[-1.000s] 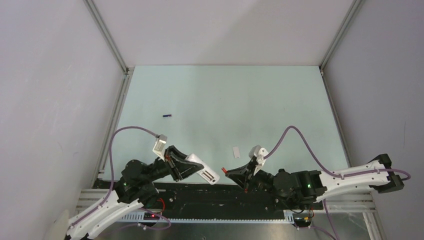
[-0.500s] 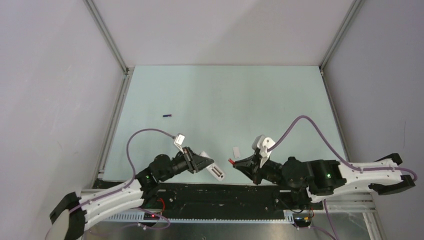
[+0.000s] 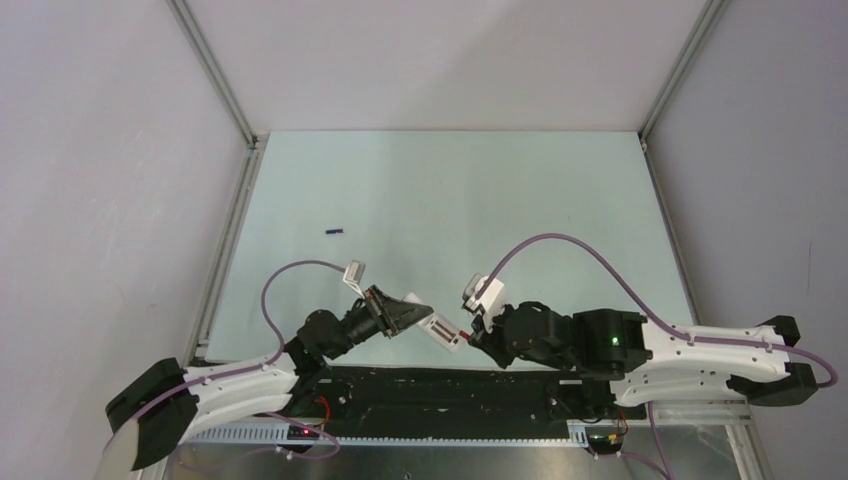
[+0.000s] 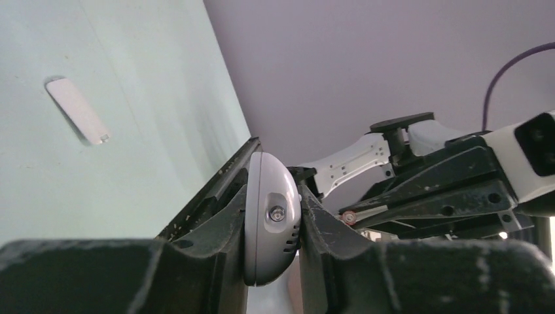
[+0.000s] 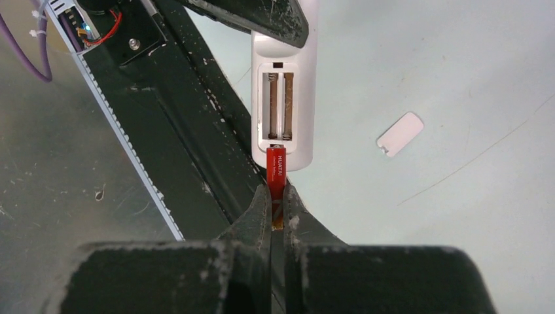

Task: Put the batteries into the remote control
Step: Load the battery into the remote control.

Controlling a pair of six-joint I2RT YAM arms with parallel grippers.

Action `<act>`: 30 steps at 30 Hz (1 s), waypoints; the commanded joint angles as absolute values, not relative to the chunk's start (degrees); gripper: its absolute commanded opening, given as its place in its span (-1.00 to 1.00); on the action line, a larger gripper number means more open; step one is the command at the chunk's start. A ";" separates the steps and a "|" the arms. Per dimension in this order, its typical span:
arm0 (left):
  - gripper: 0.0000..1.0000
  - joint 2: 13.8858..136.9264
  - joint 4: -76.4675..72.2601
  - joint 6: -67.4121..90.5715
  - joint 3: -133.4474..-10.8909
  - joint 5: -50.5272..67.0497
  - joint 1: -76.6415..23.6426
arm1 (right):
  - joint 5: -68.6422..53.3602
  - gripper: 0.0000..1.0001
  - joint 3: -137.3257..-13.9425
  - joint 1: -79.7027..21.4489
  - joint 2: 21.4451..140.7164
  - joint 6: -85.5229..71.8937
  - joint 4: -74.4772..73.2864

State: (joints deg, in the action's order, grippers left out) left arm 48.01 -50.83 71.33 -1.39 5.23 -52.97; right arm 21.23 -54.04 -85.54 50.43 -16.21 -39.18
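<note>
My left gripper (image 3: 407, 314) is shut on one end of the white remote control (image 3: 442, 333), which it holds off the table near the front edge. The left wrist view shows the remote's rounded end (image 4: 271, 222) clamped between the fingers. In the right wrist view the remote (image 5: 285, 59) has its back facing up, with an open battery bay (image 5: 279, 108) of two empty slots. My right gripper (image 5: 277, 210) is shut on the red-orange battery (image 5: 277, 171), whose tip touches the bay's near edge. The dark blue battery (image 3: 335, 232) lies on the table far to the left.
A small white cover plate (image 5: 400, 133) lies flat on the pale green table (image 3: 450, 200) beside the remote; the left wrist view shows the plate (image 4: 77, 120) too. The black base rail (image 3: 440, 390) runs along the near edge below both grippers. Metal frame posts bound the table sides.
Both arms have moved toward each other. The left gripper carried the remote right and a little away from the front edge; the right gripper swung left and brought the red-orange battery up to the remote's end.
</note>
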 commanded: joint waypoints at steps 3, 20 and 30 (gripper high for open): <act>-1.00 44.90 -55.80 77.21 -0.36 3.76 -52.85 | 17.97 -1.00 -59.42 -83.94 52.99 -13.07 -38.36; -1.00 43.49 -54.76 78.31 2.17 2.48 -52.88 | 10.24 -1.00 -62.84 -77.70 62.61 -9.09 -34.17; -1.00 42.52 -54.29 77.04 2.10 3.18 -52.88 | 7.45 -1.00 -63.24 -76.40 64.72 -8.50 -33.44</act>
State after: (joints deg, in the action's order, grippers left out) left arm 43.72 -52.05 77.91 -0.64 3.20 -52.97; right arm 9.58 -60.69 -76.97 64.18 -9.78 -35.03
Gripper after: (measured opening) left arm 0.309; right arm 0.034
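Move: About 5 cm to the right gripper's left, 2 cm ahead and 4 cm below is the remote's open battery bay; the gripper already holds the red battery. The left fingertips, already clamped on the remote, are some 9 cm left, 5 cm ahead and 4 cm below. The loose battery cover lies on the table 12 cm ahead, 2 cm right and 22 cm below. From the left hand, the red battery is roughly 8 cm right, 5 cm back and 4 cm higher. Carrying the red battery over the remote's end, the right hand travels about 5 cm left and 2 cm forward, rising 1 cm before sinking to 1 cm below its start, grip still shut, to lay it lengthwise over the bay's slot nearer the robot. Meanwhile the left hand lifts the firmly held-in-place remote some 2.5 cm towards it, tipping its fingertips slightly upward. ##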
